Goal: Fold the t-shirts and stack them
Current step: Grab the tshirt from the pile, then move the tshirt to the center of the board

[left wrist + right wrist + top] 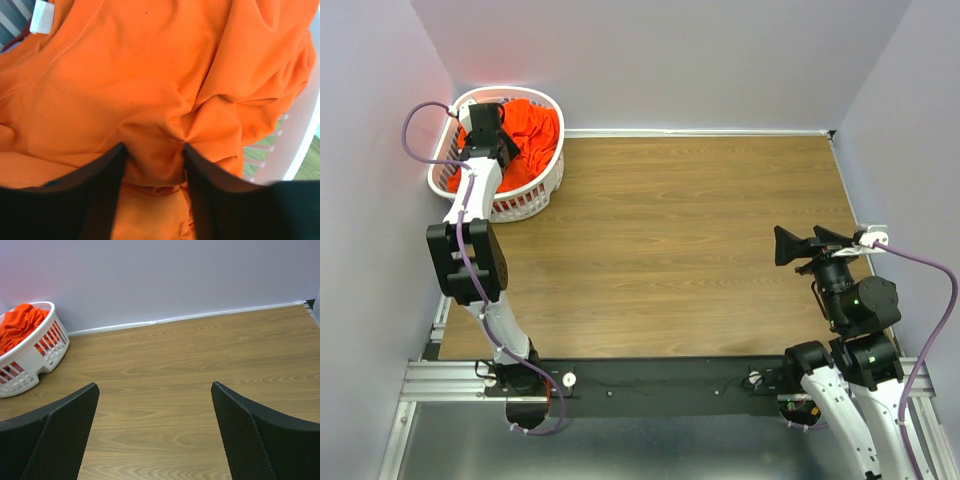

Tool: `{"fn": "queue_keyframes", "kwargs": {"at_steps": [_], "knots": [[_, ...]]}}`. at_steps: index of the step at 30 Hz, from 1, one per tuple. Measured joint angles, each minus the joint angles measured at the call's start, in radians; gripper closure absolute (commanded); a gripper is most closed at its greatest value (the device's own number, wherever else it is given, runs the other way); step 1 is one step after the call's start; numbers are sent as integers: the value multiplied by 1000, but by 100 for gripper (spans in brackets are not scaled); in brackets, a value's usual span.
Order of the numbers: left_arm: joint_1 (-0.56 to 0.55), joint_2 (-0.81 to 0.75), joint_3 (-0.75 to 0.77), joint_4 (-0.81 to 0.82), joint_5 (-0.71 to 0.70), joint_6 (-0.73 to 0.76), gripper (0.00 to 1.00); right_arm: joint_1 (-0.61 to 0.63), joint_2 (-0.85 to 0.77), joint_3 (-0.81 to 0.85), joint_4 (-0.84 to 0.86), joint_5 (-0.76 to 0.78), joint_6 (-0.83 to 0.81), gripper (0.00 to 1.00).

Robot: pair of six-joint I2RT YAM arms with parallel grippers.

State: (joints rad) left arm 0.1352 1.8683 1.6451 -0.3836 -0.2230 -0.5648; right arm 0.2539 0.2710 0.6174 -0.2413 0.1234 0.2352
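The orange t-shirt (532, 135) lies crumpled in the white laundry basket (535, 200) at the table's far left corner. My left gripper (488, 122) reaches down into the basket. In the left wrist view the left gripper (154, 146) has its jaws closed partway on a bunched ridge of the orange t-shirt (150, 75), with creases radiating from the right fingertip. The white neck label (41, 16) shows at the upper left. My right gripper (798, 240) hovers open and empty over the table's right side, and also shows in the right wrist view (155, 386). No lavender tee is in view.
The basket's rim (300, 145) stands just right of the left fingers. The basket also shows far left in the right wrist view (35, 360), with orange cloth (20, 320) heaped in it. Walls close in the table on the left, back and right.
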Motion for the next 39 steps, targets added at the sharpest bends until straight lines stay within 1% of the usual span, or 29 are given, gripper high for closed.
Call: {"fn": "queue_keyframes", "kwargs": {"at_steps": [1, 2, 3, 6, 8, 9, 12, 19, 25, 28, 29, 31, 35, 39], "knots": [[0, 0, 0, 0, 0, 2, 63, 1, 0, 0, 0, 0, 0, 0], [0, 0, 0, 1, 1, 6, 75, 1, 0, -2, 0, 0, 0, 0], [0, 0, 0, 2, 3, 3, 81, 1, -1, -2, 0, 0, 0, 0], [0, -1, 0, 1, 4, 10, 82, 2, -3, -4, 0, 0, 0, 0], [0, -9, 0, 0, 3, 11, 97, 2, -3, -4, 0, 0, 0, 0], [0, -18, 0, -1, 2, 17, 100, 2, -3, -4, 0, 0, 0, 0], [-3, -49, 44, -22, -28, 39, 100, 2, -3, -4, 0, 0, 0, 0], [-31, -131, 236, -30, -120, 127, 100, 2, -3, -5, 0, 0, 0, 0], [-72, -142, 400, -27, -149, 210, 100, 2, -3, -5, 0, 0, 0, 0], [-167, -142, 459, -22, -158, 270, 100, 2, -3, -6, 0, 0, 0, 0], [-228, -142, 488, -16, -154, 300, 100, 2, -3, -6, 0, 0, 0, 0], [-303, -141, 517, -8, -138, 330, 100, 2, -3, -6, 0, 0, 0, 0], [-487, -140, 587, 50, 3, 388, 100, 2, -4, -6, 0, 0, 0, 0], [-631, -140, 620, 116, 139, 439, 100, 2, -13, -6, 0, 8, 0, 0]]}}
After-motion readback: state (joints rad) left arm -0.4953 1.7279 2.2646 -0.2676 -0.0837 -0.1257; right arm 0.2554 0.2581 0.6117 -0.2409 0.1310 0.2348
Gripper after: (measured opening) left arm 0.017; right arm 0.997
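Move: The orange t-shirt lies heaped right under and around the left hand's part-open fingers, its middle about 3 cm below and roughly 1 cm to the right; the white tag at its collar is some 9 cm left and 3 cm ahead. The white basket holding it is centred almost under the hand, about 9 cm down. From the idle right hand the t-shirt is about 28 cm ahead, 68 cm left and 14 cm lower. The left fingers, still half open in the folds, shut on the orange t-shirt and the hand draws it almost straight up out of the basket, about 25 cm, tipping its fingertips upward. Still rising to nearly 38 cm in all, it then swings some 32 cm to the right and a little back, away from the basket and over the bare table, the wrist turning clockwise by about 45 degrees and the fingers keeping their pinch. ##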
